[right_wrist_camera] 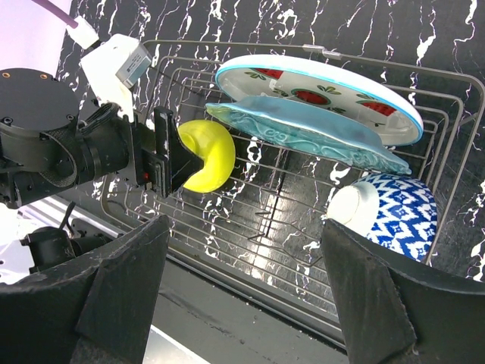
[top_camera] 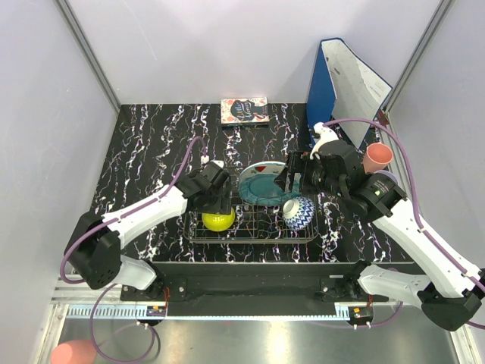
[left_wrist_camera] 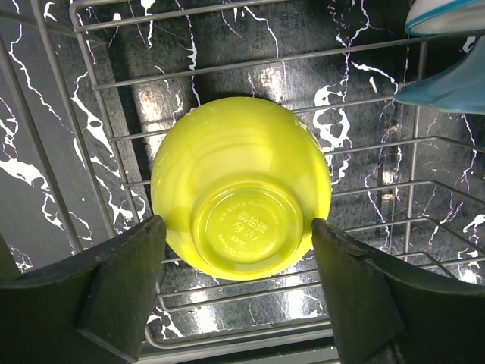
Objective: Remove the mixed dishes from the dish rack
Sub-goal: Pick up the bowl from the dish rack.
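The grey wire dish rack (top_camera: 250,240) holds the yellow-green bowl (top_camera: 218,221) upside down at its left. The blue-white patterned bowl (top_camera: 300,212) lies at its right. The teal scalloped plate (top_camera: 261,191) and the white watermelon plate (top_camera: 261,167) lean at the back. My left gripper (top_camera: 217,203) is open just above the yellow-green bowl (left_wrist_camera: 241,186), one finger on each side, not touching. My right gripper (top_camera: 291,179) is open and empty above the plates (right_wrist_camera: 303,133) and the patterned bowl (right_wrist_camera: 398,212). A pink cup (top_camera: 377,158) and a lilac cup (top_camera: 383,179) stand on the table at the right.
A blue binder (top_camera: 337,87) stands at the back right. A patterned book (top_camera: 245,111) lies at the back centre. The rack wires (left_wrist_camera: 227,70) run under the bowl. Grey walls close in the left and right sides. A pink object (top_camera: 72,353) lies below the table's front edge.
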`<state>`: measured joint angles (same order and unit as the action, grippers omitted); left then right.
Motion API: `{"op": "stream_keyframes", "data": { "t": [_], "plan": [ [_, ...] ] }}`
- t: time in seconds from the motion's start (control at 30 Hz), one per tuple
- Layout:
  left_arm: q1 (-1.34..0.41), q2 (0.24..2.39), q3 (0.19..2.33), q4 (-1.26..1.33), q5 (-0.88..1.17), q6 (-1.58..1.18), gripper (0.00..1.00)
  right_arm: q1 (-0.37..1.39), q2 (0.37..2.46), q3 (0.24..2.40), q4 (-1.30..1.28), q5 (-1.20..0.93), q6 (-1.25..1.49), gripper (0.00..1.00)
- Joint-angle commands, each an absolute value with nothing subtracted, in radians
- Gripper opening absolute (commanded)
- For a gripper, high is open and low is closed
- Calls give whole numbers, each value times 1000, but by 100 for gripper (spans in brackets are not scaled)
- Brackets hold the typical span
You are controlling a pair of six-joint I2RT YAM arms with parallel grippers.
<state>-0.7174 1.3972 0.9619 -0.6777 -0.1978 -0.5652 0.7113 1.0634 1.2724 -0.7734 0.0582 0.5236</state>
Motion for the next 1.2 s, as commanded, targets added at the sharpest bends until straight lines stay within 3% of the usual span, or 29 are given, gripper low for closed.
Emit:
{"op": "stream_keyframes", "data": {
  "t": [0.0, 0.23, 0.63, 1.0, 1.17],
  "plan": [
    [-723, 1407, 999, -644, -210, -552, 84, 718, 1060, 1267, -732, 43, 518, 89],
    [-723, 1427, 1015, -641, -198, -546, 81, 718, 1058, 1266, -730, 48, 517, 89],
    [-723, 1424, 1017, -637, -193, -535, 60, 718, 1069, 1264, -729, 46, 517, 89],
    [-723, 1420, 1006, -637, -192, -532, 29, 718, 1078, 1262, -721, 43, 518, 89],
    [-723, 1417, 1005, -637, -190, -528, 0, 718, 1078, 1258, -716, 46, 520, 89]
  ]
}}
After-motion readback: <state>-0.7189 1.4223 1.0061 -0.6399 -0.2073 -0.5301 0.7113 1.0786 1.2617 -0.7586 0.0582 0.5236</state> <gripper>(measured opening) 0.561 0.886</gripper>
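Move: The yellow bowl lies upside down in the rack right under the left hand, its foot ring between the open fingers and its middle about 2 cm ahead and 3 cm below. The teal dish stands 8 cm or so ahead and 17 cm to the right, with the white patterned plate some 3 cm beyond it; the blue-and-white bowl is roughly 27 cm right and 2 cm ahead. From the right hand the yellow bowl is about 22 cm left, 2 cm ahead and 24 cm below. Forward by about 2 cm, with some 1 cm to the right and 1 cm of rise, the left hand eases along with the yellow bowl while its fingers close from wide to a little over half open. They pinch the bowl's foot ring from both sides, then hand and fingers stay put, keeping that grip. ##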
